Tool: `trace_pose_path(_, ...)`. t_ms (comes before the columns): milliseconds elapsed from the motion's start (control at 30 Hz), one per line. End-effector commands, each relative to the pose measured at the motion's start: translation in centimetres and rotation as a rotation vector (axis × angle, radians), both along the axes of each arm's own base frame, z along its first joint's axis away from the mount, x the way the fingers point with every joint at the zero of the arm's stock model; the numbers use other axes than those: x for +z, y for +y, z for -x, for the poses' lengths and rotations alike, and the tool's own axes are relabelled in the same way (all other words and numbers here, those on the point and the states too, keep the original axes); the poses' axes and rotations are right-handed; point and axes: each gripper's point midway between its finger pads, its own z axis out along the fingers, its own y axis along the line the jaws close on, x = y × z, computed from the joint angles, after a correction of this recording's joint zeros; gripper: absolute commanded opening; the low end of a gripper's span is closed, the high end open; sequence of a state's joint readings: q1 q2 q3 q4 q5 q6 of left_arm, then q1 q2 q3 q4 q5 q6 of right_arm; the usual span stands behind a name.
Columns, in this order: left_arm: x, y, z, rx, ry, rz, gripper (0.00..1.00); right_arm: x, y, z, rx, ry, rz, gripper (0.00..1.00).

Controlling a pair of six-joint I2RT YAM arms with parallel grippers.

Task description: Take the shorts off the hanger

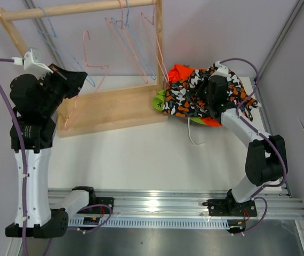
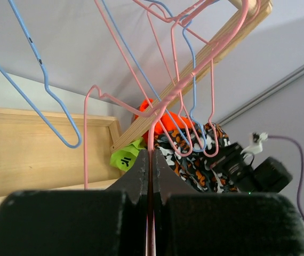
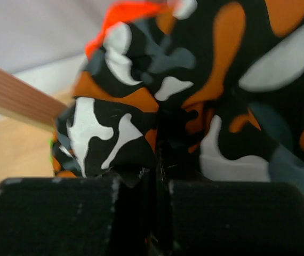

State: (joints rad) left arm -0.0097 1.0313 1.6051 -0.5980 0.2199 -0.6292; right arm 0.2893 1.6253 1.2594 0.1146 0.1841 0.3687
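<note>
A pile of shorts lies on the table right of the rack. The orange-black-white camouflage shorts (image 1: pixel 186 95) are on top, over the bright orange pair (image 1: pixel 180 70) and the lime green pair (image 1: pixel 158 100); the navy-black and dark olive pairs are hidden. My right gripper (image 1: pixel 215 92) is shut on the camouflage shorts (image 3: pixel 194 80), its tips buried in a fold. My left gripper (image 1: pixel 81 79) is raised beside the rack and shut on the wire of an empty pink hanger (image 1: pixel 84 50), which runs up from between the jaws in the left wrist view (image 2: pixel 152 133). That view also shows the camouflage shorts (image 2: pixel 194 160).
The wooden rack has a top rod (image 1: pixel 77 9), a right post (image 1: pixel 159 48) and a base board (image 1: pixel 114 106). Several empty blue and pink wire hangers (image 1: pixel 133 45) hang from the rod. A white cord (image 1: pixel 190 133) trails from the pile. An aluminium rail (image 1: pixel 168 205) runs along the near edge.
</note>
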Motion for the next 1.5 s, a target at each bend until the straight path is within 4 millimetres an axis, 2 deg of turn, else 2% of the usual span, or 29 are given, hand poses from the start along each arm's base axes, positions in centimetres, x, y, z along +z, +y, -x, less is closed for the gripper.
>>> trace_pose_path(0, 3.5, 0.4, -0.4, 0.013, -0.11, -0.025, 0.0, 1.8, 0.9, 0.1, 0.016, -0.124, -0.124, 0.0)
trace_pose_path(67, 3.3, 0.7, -1.8, 0.032, -0.098, -0.029, 0.0, -1.3, 1.2, 0.5, 0.026, -0.062, -0.136, 0.0)
trace_pose_path(200, 5.8, 1.0, -3.9, 0.051, -0.137, -0.025, 0.0, -5.3, 2.4, 0.7, 0.081, 0.018, -0.137, 0.0)
trace_pose_path(233, 6.9, 1.9, -4.2, 0.077, -0.159, -0.022, 0.0, -6.0, 2.7, 0.8, 0.095, 0.039, -0.135, 0.01)
trace_pose_path(267, 6.0, 2.0, -6.0, 0.078, -0.123, -0.018, 0.0, -6.2, 2.8, 1.0, 0.103, 0.051, -0.135, 0.17)
trace_pose_path(300, 6.2, 2.0, -6.6, 0.077, -0.122, -0.013, 0.0, -6.9, 3.0, 1.5, 0.109, 0.062, -0.134, 0.62)
trace_pose_path(333, 7.6, 1.9, -6.6, 0.076, -0.151, -0.006, 0.0, -6.3, 2.9, 1.9, 0.109, 0.049, -0.137, 0.81)
trace_pose_path(367, 6.9, 2.0, -8.1, 0.078, -0.128, -0.001, 0.0, -6.3, 3.0, 2.3, 0.108, 0.049, -0.139, 0.95)
trace_pose_path(400, 6.8, 2.2, -8.8, 0.084, -0.124, 0.002, 0.0, -6.8, 2.8, 3.0, 0.107, 0.059, -0.136, 0.99)
trace_pose_path(433, 7.6, 2.2, -9.1, 0.086, -0.143, 0.011, 0.0, -6.8, 2.9, 3.4, 0.112, 0.059, -0.136, 1.0)
trace_pose_path(467, 7.4, 2.2, -9.7, 0.088, -0.138, 0.016, 0.0, -5.7, 2.8, 4.0, 0.114, 0.039, -0.14, 0.99)
trace_pose_path(500, 7.0, 2.4, -10.9, 0.092, -0.126, 0.017, 0.0, -5.5, 2.8, 4.6, 0.117, 0.037, -0.147, 0.99)
trace_pose_path(533, 6.9, 2.4, -11.5, 0.097, -0.124, 0.023, 0.0, -6.4, 2.7, 5.7, 0.12, 0.056, -0.147, 0.99)
trace_pose_path(567, 7.1, 2.5, -11.9, 0.1, -0.126, 0.029, 0.0, -5.2, 2.7, 6.5, 0.128, 0.026, -0.159, 0.99)
trace_pose_path(600, 6.7, 2.7, -13.0, 0.104, -0.117, 0.032, 0.0, -4.9, 2.9, 7.3, 0.137, 0.017, -0.164, 0.99)
trace_pose_path(633, 6.5, 2.6, -13.5, 0.101, -0.113, 0.043, 0.0, -5.9, 2.9, 8.4, 0.142, 0.036, -0.164, 1.0)
trace_pose_path(667, 7.1, 2.5, -13.8, 0.1, -0.126, 0.049, 0.0, -5.9, 3.0, 9.1, 0.148, 0.037, -0.166, 1.0)
trace_pose_path(700, 6.0, 2.6, -15.0, 0.102, -0.101, 0.05, 0.0, -4.6, 3.3, 10.1, 0.161, 0.009, -0.175, 0.99)
trace_pose_path(733, 6.1, 2.6, -15.5, 0.102, -0.104, 0.059, 0.0, -5.3, 3.4, 11.0, 0.169, 0.021, -0.171, 0.99)
trace_pose_path(800, 6.0, 2.7, -16.6, 0.108, -0.105, 0.066, 0.0, -4.4, 3.8, 12.5, 0.187, -0.002, -0.176, 0.99)
trace_pose_path(967, 5.8, 2.6, -17.5, 0.104, -0.096, 0.079, 0.0, -4.6, 4.7, 15.1, 0.213, 0.011, -0.146, 0.99)
trace_pose_path(1067, 5.6, 2.6, -17.2, 0.103, -0.085, 0.08, 0.02, -3.6, 4.9, 15.5, 0.218, 0.001, -0.108, 0.99)
trace_pose_path(1167, 5.2, 2.3, -16.6, 0.088, -0.084, 0.075, 0.26, -1.2, 4.6, 15.6, 0.198, -0.043, -0.077, 0.99)
trace_pose_path(1200, 5.8, 2.3, -15.7, 0.082, -0.1, 0.069, 0.45, 0.3, 4.5, 15.6, 0.2, -0.063, -0.062, 0.99)
trace_pose_path(1233, 5.7, 2.1, -15.2, 0.076, -0.1, 0.066, 0.55, 1.9, 4.2, 15.8, 0.193, -0.095, -0.064, 0.99)
trace_pose_path(1300, 6.7, 2.1, -13.6, 0.075, -0.125, 0.058, 0.71, 3.7, 3.8, 16.2, 0.19, -0.12, -0.042, 0.99)
trace_pose_path(1333, 6.6, 2.0, -13.2, 0.069, -0.123, 0.051, 0.8, 5.8, 3.6, 16.2, 0.18, -0.157, -0.049, 0.99)
trace_pose_path(1400, 7.3, 1.9, -11.5, 0.062, -0.139, 0.044, 0.87, 8.0, 2.9, 17.1, 0.173, -0.193, -0.045, 0.99)
trace_pose_path(1467, 7.7, 1.8, -10.4, 0.057, -0.144, 0.036, 0.89, 10.6, 2.1, 18.2, 0.167, -0.229, -0.048, 0.99)
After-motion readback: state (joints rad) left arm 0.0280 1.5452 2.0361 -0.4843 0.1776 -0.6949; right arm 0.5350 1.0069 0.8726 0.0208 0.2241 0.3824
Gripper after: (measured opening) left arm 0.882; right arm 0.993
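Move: The left gripper already holds the emptied pink hanger. Its place on the wooden rail lies about 20 cm ahead, straight on and some 8 cm higher. The hanging hangers cluster roughly 12 cm right of that place, and a blue hanger about 12 cm left of it. The right gripper still grips the camouflage shorts, with the basket about 2 cm ahead and some 17 cm below; the rack post stands about 16 cm left, 4 cm ahead. Bring the left gripper about 18 cm forward to the rail, arching up some 5 cm on the way and sinking again to hook the pink hanger, then open wide and start backing off. Meanwhile lower the right gripper about 6 cm onto the pile, open it to let go of the shorts, draw back some 15 cm, and finally rise about 10 cm. ##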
